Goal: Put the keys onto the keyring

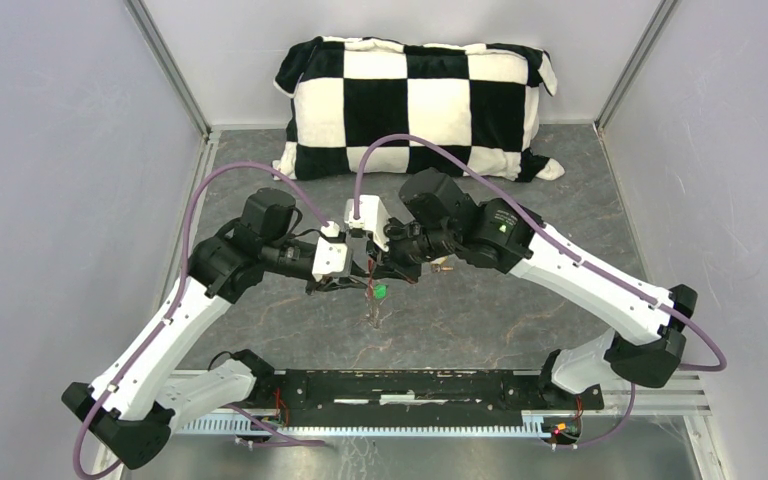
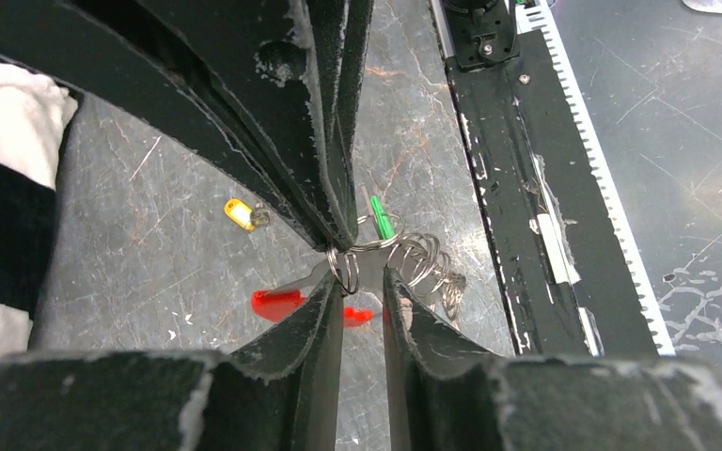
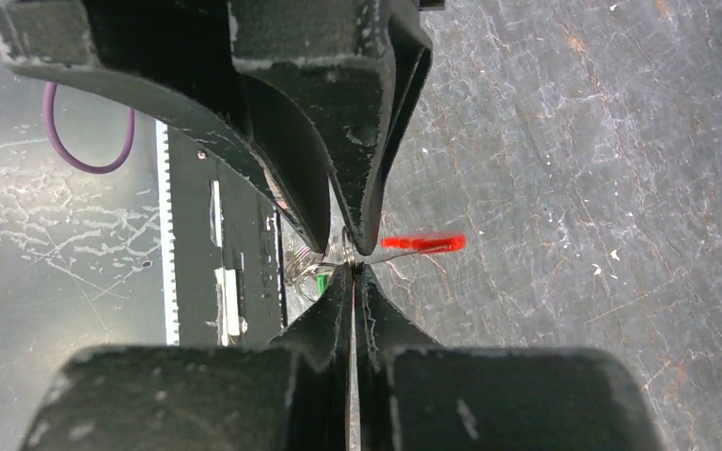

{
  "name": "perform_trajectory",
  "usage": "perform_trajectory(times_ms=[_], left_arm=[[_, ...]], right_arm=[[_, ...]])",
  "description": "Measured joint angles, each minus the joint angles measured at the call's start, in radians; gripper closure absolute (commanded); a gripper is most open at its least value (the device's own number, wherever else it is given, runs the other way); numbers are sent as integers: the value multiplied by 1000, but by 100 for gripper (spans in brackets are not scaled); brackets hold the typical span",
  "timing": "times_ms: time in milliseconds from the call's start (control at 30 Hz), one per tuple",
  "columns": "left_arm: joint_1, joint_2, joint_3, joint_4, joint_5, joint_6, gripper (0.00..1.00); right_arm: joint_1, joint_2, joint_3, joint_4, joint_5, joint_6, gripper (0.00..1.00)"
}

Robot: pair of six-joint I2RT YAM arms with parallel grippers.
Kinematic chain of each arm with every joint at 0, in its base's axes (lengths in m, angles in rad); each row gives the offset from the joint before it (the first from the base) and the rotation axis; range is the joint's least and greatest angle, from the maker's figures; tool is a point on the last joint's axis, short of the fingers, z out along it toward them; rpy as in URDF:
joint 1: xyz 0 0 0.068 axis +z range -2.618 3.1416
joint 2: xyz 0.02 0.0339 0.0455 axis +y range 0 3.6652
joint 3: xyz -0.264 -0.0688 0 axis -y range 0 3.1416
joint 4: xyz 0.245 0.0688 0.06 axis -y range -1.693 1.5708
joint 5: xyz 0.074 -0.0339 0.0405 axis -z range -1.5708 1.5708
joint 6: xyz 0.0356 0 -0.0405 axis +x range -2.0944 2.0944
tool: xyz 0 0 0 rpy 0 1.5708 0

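The keyring (image 2: 350,270), a thin silver ring with chain loops (image 2: 428,265) and a red tag (image 2: 277,303), hangs above the table between both grippers. My right gripper (image 3: 351,268) is shut on the ring. The green-headed key (image 2: 382,218) hangs on the ring beside it, and shows below the grippers from above as the green-headed key (image 1: 380,292). My left gripper (image 2: 365,280) faces the right one tip to tip, jaws apart, one fingertip (image 2: 337,287) touching the ring. The yellow-headed key (image 2: 238,212) lies loose on the table.
A black-and-white checkered pillow (image 1: 415,105) lies at the back of the table. A black rail (image 1: 410,385) with a toothed white strip runs along the near edge. Purple cables (image 3: 85,141) loop from the arms. Grey walls stand on both sides.
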Motion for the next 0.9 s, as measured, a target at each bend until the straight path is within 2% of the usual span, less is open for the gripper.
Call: perform_trajectory(times_ms=[467, 567, 833, 900], left_arm=[[0, -23, 1, -3, -15, 8, 72], [0, -31, 0, 4, -23, 7, 76], [0, -65, -20, 55, -43, -9, 96], [0, -64, -20, 53, -42, -7, 98]], right_arm=[[40, 37, 56, -44, 57, 0, 100], [45, 38, 56, -45, 61, -2, 100], [58, 48, 60, -42, 69, -10, 100], [59, 48, 60, -43, 68, -9, 100]])
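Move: The small metal ring, pinched in the right fingertips right at that hand's point, lies about 1 cm ahead of the open left fingertips, 1 cm to their right and 1 cm above. From the left hand, the red handle hangs roughly 3 cm ahead, level sideways and some 3 cm lower. The green tag hangs about 1 cm back, 2 cm right and 3 cm down. Left hand rises about 1 cm and shuts on the ring, which the right's closed fingers carry 1 cm left. ##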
